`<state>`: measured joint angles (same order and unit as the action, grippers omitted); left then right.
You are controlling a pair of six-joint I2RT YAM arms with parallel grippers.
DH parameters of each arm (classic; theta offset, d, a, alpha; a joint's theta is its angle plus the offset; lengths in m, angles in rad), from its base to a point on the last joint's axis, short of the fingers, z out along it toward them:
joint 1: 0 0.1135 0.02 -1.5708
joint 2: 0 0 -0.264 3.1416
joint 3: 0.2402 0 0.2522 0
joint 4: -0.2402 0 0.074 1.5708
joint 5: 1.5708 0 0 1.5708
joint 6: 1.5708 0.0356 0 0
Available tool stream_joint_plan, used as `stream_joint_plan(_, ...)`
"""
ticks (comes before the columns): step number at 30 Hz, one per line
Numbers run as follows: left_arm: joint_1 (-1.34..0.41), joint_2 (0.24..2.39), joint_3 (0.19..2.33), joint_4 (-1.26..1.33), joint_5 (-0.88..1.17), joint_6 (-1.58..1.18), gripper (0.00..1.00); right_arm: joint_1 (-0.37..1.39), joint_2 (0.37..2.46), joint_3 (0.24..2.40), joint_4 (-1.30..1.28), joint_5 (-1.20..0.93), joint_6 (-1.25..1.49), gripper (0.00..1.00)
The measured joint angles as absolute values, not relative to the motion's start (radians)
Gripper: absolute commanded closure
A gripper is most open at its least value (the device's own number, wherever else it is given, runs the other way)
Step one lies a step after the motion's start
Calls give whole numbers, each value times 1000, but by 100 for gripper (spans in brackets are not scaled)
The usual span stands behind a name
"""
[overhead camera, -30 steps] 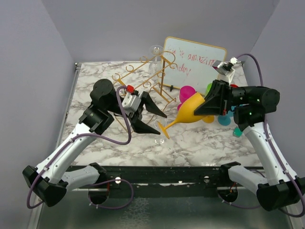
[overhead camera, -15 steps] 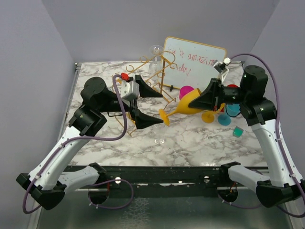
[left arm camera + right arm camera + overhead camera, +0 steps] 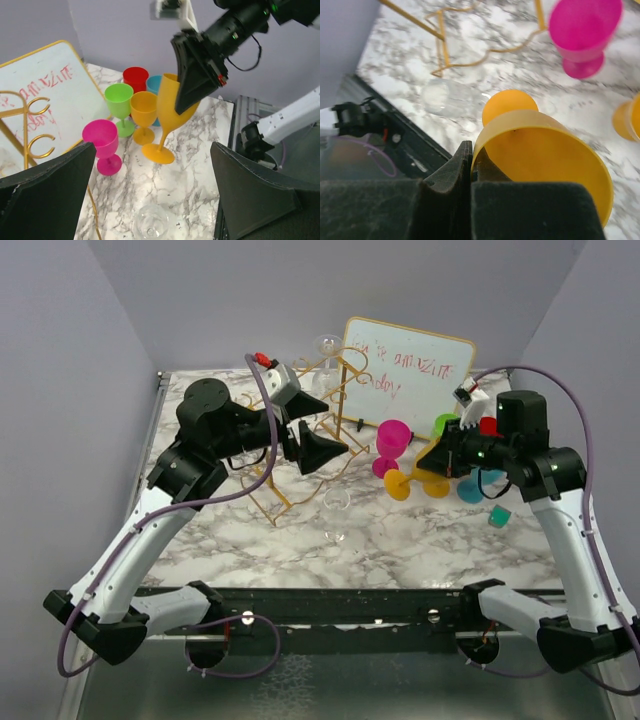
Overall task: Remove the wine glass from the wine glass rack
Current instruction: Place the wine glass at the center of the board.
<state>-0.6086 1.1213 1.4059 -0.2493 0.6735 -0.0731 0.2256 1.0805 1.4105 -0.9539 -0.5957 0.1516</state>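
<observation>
The gold wire wine glass rack (image 3: pixel 300 405) stands at the back, left of the middle; its scroll ends (image 3: pixel 36 125) and base rails (image 3: pixel 460 55) show in both wrist views. My right gripper (image 3: pixel 440 455) is shut on the rim of a yellow wine glass (image 3: pixel 169 102), off the rack to its right. The glass hangs tilted, with its foot (image 3: pixel 397 484) above the marble near a pink glass (image 3: pixel 392 438). The pinch on the rim (image 3: pixel 479 156) is plain in the right wrist view. My left gripper (image 3: pixel 335 427) is open and empty in front of the rack.
A gold-framed whiteboard (image 3: pixel 405 375) leans behind the rack. Green (image 3: pixel 119 97), orange (image 3: pixel 144 107), red (image 3: pixel 136 77) and blue (image 3: pixel 154 85) glasses cluster at the right. A clear glass stands on the marble (image 3: pixel 338 498) (image 3: pixel 335 537); another (image 3: pixel 325 344) is at the rack's far end.
My right gripper swung the yellow glass to the right and held it tilted in the air near the pink glass. My left gripper opened wide and rose back toward the rack.
</observation>
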Motion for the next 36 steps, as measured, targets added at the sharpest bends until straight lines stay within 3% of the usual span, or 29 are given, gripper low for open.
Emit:
stream_joint_plan(6, -561, 1128, 1398, -205, 617, -142, 1, 251, 1092, 1306, -974, -372, 155, 100)
stream_joint_plan(20, -543, 1110, 1299, -90, 534, -258, 1, 514, 1180, 1158, -839, 54, 232, 100)
stream_joint_plan(33, -541, 1025, 1277, -64, 410, -262, 1, 588, 1335, 1118, -705, 189, 227, 99)
stream_joint_plan(36, -538, 1020, 1257, -60, 406, -266, 1, 592, 1356, 1106, -696, 191, 220, 89)
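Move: The right hand already grips the orange wine glass by its bowl, tilted in the air; its spot is bare table about 6 cm ahead, 1 cm right and some 31 cm below. The pink glass stands about 9 cm beyond that spot and 5 cm left of it; the second orange glass stands 5 cm beyond and 7 cm right of it. The clear glass is 9 cm nearer and 17 cm left of it. From the empty left hand the spot lies about 8 cm ahead, 19 cm right, 43 cm below. Down by about 18 cm goes the right arm, first steeply, then easing some 6 cm forward as it keeps sinking, lowering the still-pinched orange glass towards the spot on the near side of the pink and second orange glasses. Meanwhile the wrist rolls some 35 degrees, left side dipping, so the fingers point more steeply down. The open left hand drifts about 5 cm forward and left, turning counter-clockwise. ##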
